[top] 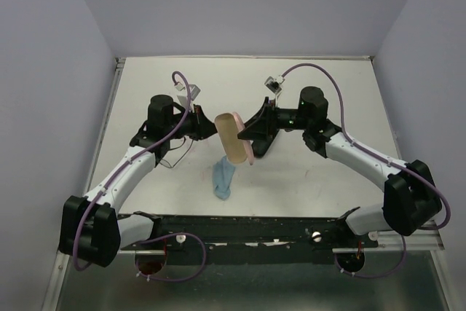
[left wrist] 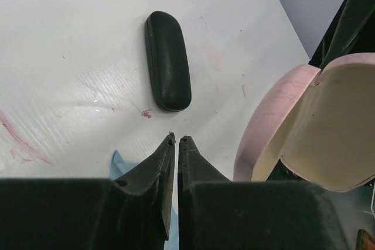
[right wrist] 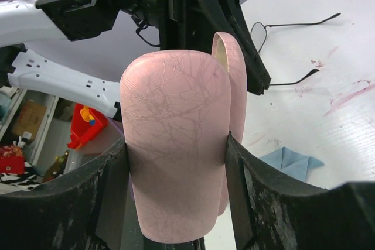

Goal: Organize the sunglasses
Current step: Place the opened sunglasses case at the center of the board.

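My right gripper (right wrist: 176,162) is shut on the lower half of an open pink case (right wrist: 176,139), held up off the table. Its cream lining (left wrist: 334,121) faces my left gripper (left wrist: 177,139), whose fingers stand together with nothing visible between them, just left of the case (top: 233,136). A thin black wire-framed pair (right wrist: 293,27), which looks like the sunglasses, lies unfolded on the table left of the case, seen faintly as thin lines (top: 175,158) by the left arm. No gripper touches it.
A closed black oblong case (left wrist: 168,61) lies on the white table ahead of the left gripper. A light-blue cloth (top: 224,178) lies crumpled below the held case, and shows again (right wrist: 290,162) in the right wrist view. Pink smears mark the tabletop.
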You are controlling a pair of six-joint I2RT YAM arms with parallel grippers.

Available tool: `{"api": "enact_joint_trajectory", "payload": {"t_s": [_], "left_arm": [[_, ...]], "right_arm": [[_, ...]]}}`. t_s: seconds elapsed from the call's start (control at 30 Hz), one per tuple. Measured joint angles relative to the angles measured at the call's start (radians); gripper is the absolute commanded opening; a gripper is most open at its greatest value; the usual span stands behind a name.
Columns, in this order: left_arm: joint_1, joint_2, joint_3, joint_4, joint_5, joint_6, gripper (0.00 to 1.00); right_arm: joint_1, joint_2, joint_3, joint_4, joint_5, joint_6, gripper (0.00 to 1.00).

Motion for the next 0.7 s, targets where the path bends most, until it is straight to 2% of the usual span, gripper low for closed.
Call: {"api": "enact_joint_trajectory", "payload": {"t_s": [0.07, 0.17, 0.23, 0.4, 0.5, 0.6, 0.7], "left_arm": [[0.002, 0.000, 0.000, -0.001, -0.001, -0.005, 0.34], [0.002, 0.000, 0.000, -0.003, -0.001, -0.013, 0.63], [0.002, -0.008, 0.000, -0.017, -0.024, -0.019, 0.71], [0.010, -0.074, -0.003, -0.088, -0.156, -0.040, 0.85], [0.009, -0.134, -0.004, -0.121, -0.254, -0.062, 0.99], [0.008, -0.169, -0.004, -0.139, -0.305, -0.078, 0.99], [0.008, -0.195, -0.016, -0.146, -0.332, -0.091, 0.99]], "right_arm": [[0.000, 0.013, 0.003, 0.005, 0.000, 0.010, 0.01], [0.000, 0.032, 0.003, 0.008, 0.009, 0.026, 0.01], [-0.005, 0.041, 0.003, 0.010, 0.019, 0.040, 0.01], [-0.027, 0.058, 0.004, 0.033, 0.042, 0.087, 0.01], [-0.042, 0.084, 0.003, 0.066, 0.058, 0.144, 0.01], [-0.070, 0.122, 0.004, 0.089, 0.061, 0.209, 0.01], [-0.087, 0.182, 0.034, 0.040, 0.095, 0.236, 0.01]]}}
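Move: The right hand holds the opened pink sunglasses case by one half. The board's centre lies roughly 14 cm ahead of that hand, some 3 cm to its right and about 25 cm below. The closed black case lies about 7 cm ahead and 10 cm right, the blue cloth some 9 cm back and 7 cm left, both nearly as far down. From the left hand the centre is about 10 cm ahead, 12 cm right and 20 cm below. Keeping its pinch on the opened pink case, the right hand carries it forward about 6 cm towards the board's centre, starting slowly and gathering speed, and sinks some 4 cm, mostly late on, while rolling about 20 degrees about its leftward-pointing fingers so that its top leans forward, and turning slightly clockwise. The left hand, its nearly shut fingers close beside the case, spreads them wide, then draws about 5 cm left away from the case, rising slightly and swinging some 20 degrees counter-clockwise. ##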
